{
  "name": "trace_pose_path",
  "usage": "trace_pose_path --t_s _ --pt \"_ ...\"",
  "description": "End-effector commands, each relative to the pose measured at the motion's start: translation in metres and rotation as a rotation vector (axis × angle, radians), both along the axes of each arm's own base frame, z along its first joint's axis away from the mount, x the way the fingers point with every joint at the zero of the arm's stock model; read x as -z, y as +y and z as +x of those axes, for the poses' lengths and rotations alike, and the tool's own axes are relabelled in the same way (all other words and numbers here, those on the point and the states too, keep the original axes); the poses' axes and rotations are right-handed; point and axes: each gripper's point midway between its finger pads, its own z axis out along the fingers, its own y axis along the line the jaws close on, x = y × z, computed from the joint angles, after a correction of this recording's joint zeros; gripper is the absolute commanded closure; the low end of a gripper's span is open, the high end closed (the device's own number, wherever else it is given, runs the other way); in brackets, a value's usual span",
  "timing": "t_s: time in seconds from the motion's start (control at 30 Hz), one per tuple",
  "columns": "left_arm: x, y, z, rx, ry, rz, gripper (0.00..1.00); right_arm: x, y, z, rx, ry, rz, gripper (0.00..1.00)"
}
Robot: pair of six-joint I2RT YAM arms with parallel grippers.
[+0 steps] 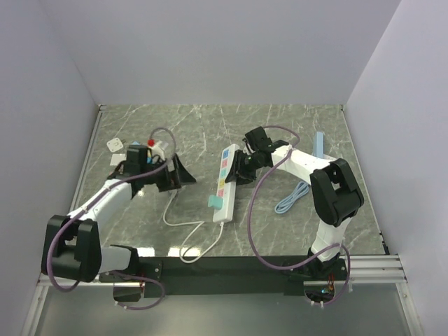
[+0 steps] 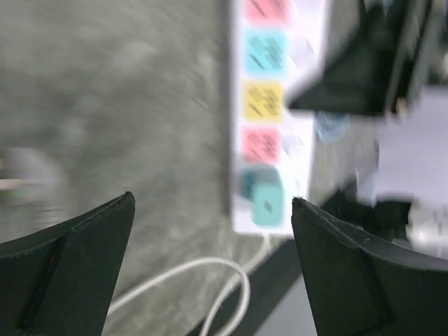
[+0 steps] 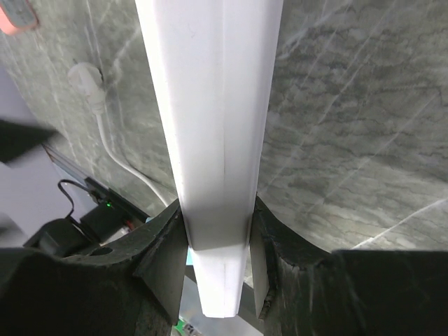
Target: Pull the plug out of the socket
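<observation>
The socket (image 1: 224,183) is a long white power strip with coloured outlets, lying mid-table. My right gripper (image 1: 240,170) is shut on its middle, and the right wrist view shows both pads pressed on the socket's white sides (image 3: 210,140). A white plug (image 3: 84,75) lies loose on the marble beside the strip, its thin white cord (image 1: 183,225) looping to the strip's near end. My left gripper (image 1: 183,173) stands wide open left of the strip with nothing between its fingers (image 2: 211,199). That view is blurred. A teal block (image 2: 264,201) sits on the strip's near end.
A coil of light-blue cable (image 1: 292,198) lies right of the strip, near the right arm. A small white piece (image 1: 115,145) sits at the far left by the wall. A pale-blue bar (image 1: 319,143) lies at the back right. White walls close in three sides.
</observation>
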Motion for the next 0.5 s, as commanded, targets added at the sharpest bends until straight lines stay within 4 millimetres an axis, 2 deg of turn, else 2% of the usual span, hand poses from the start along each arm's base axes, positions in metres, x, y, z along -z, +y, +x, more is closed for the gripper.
trace_pose_path --t_s 0.0,0.13,0.2,0.47 --pt "-0.016 -0.043 -0.028 0.196 -0.062 -0.082 0.01 -0.028 0.013 0.024 0.03 -0.055 0.081 1.0" --pt "-0.013 -0.074 -0.044 0.318 -0.075 -0.098 0.01 -0.029 0.014 0.025 0.03 -0.051 0.088 1.0" --pt "-0.002 -0.082 -0.049 0.357 -0.052 -0.062 0.01 -0.03 0.015 0.025 0.026 -0.053 0.093 1.0" --pt "0.01 -0.117 -0.05 0.44 -0.052 -0.015 0.01 -0.04 0.014 0.025 0.013 -0.078 0.099 1.0"
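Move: Back and to the right of the open left hand stands the teal plug, roughly 13 cm right, 7 cm back and 6 cm lower, on the near end of the power strip. The strip's middle is some 16 cm right of that hand and level with it; the white cord plug lies about 6 cm left, 3 cm back and 10 cm below. From the right hand, which grips the strip, the teal plug is around 7 cm left, 11 cm back and slightly lower. Swinging in to the right and back towards the teal plug, about 10 cm right and 7 cm back, the left hand slows as it nears and sinks a few centimetres late on. Its wrist turns some 25 degrees clockwise, fingers staying wide open and not yet on the plug. The right hand stays nearly in place and keeps its grip on the power strip. ##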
